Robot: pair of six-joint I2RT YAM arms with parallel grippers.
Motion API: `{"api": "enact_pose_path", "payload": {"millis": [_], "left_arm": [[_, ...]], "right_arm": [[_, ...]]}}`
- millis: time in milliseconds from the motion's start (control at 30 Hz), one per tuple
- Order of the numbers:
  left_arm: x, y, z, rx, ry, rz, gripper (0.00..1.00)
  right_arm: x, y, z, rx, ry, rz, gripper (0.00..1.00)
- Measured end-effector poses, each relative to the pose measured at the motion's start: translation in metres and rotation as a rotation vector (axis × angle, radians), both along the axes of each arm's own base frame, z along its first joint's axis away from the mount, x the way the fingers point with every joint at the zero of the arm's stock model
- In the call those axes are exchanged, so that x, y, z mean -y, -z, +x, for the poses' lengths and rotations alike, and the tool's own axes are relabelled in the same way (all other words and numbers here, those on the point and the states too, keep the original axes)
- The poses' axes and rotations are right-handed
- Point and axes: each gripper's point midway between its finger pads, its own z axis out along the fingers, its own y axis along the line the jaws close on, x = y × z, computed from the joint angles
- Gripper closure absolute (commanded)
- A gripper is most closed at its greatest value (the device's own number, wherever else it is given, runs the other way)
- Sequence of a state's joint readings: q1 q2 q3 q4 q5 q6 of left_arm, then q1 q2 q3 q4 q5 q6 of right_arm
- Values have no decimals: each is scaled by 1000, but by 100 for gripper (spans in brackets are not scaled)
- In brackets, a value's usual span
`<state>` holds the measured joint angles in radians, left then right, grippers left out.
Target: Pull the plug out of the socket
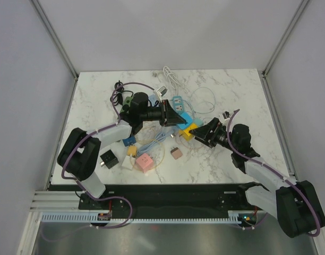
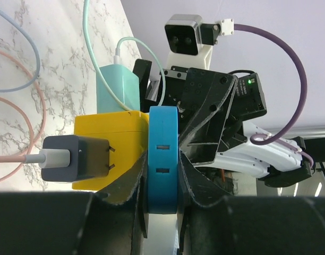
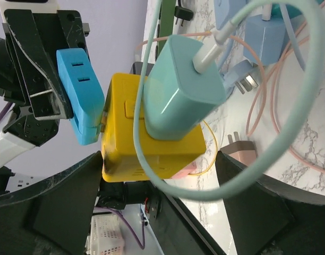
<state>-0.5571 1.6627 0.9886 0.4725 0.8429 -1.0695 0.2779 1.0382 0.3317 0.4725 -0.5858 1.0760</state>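
Note:
A yellow cube socket [image 1: 190, 130] hangs above the table's middle. A blue plug [image 2: 163, 154] sits against its side, and my left gripper [image 2: 163, 158] is shut on that plug. In the right wrist view the blue plug [image 3: 80, 101] meets the yellow socket [image 3: 133, 146] at one edge. A teal charger [image 3: 184, 90] with a teal cable is plugged into another face. A dark grey charger [image 2: 72, 158] stands with its prongs partly showing at the socket [image 2: 112, 130]. My right gripper [image 3: 157, 183] is open, its fingers on either side of the yellow socket.
On the table lie a pink cube [image 1: 145, 162], a white cube [image 1: 128, 162], a black cube [image 1: 108, 158], a brownish plug [image 1: 176, 153], light blue sockets [image 1: 177, 101], a white cable [image 1: 170, 74] and a black cable [image 1: 120, 87]. Thin pink and blue cables loop below.

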Motion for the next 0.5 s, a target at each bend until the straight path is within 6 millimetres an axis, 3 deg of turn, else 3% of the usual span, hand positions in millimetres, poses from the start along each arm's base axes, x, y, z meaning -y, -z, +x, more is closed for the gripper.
{"api": "enact_pose_path", "payload": {"millis": [233, 333, 367, 467, 500], "left_arm": [[6, 1, -8, -4, 19, 4, 98], [7, 0, -8, -2, 19, 3, 98], [8, -1, -9, 0, 21, 3, 98], [9, -4, -9, 9, 25, 0, 98], [10, -4, -9, 11, 25, 2, 98]], "right_arm": [[-8, -8, 5, 22, -8, 63, 14], [-10, -6, 4, 17, 0, 76, 29], [-10, -5, 4, 16, 4, 78, 50], [-8, -1, 4, 2, 27, 80, 100], [-7, -1, 5, -2, 37, 76, 100]]}}
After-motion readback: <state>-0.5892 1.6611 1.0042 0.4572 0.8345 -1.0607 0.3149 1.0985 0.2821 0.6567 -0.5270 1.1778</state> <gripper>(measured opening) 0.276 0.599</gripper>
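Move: The yellow socket hangs just off the right fingertips, about 1 cm ahead and 2 cm to the left, roughly level. The teal adapter on it sits some 4 cm ahead of the right hand, 0 cm sideways, and the blue plug about 4 cm ahead, 5 cm left and 4 cm higher. From the left hand, which already holds that plug, the yellow socket is some 4 cm back, 3 cm right and 4 cm below. Edging 1 cm forward-left, the right hand closes on the yellow socket; the left eases the blue plug back-left. ##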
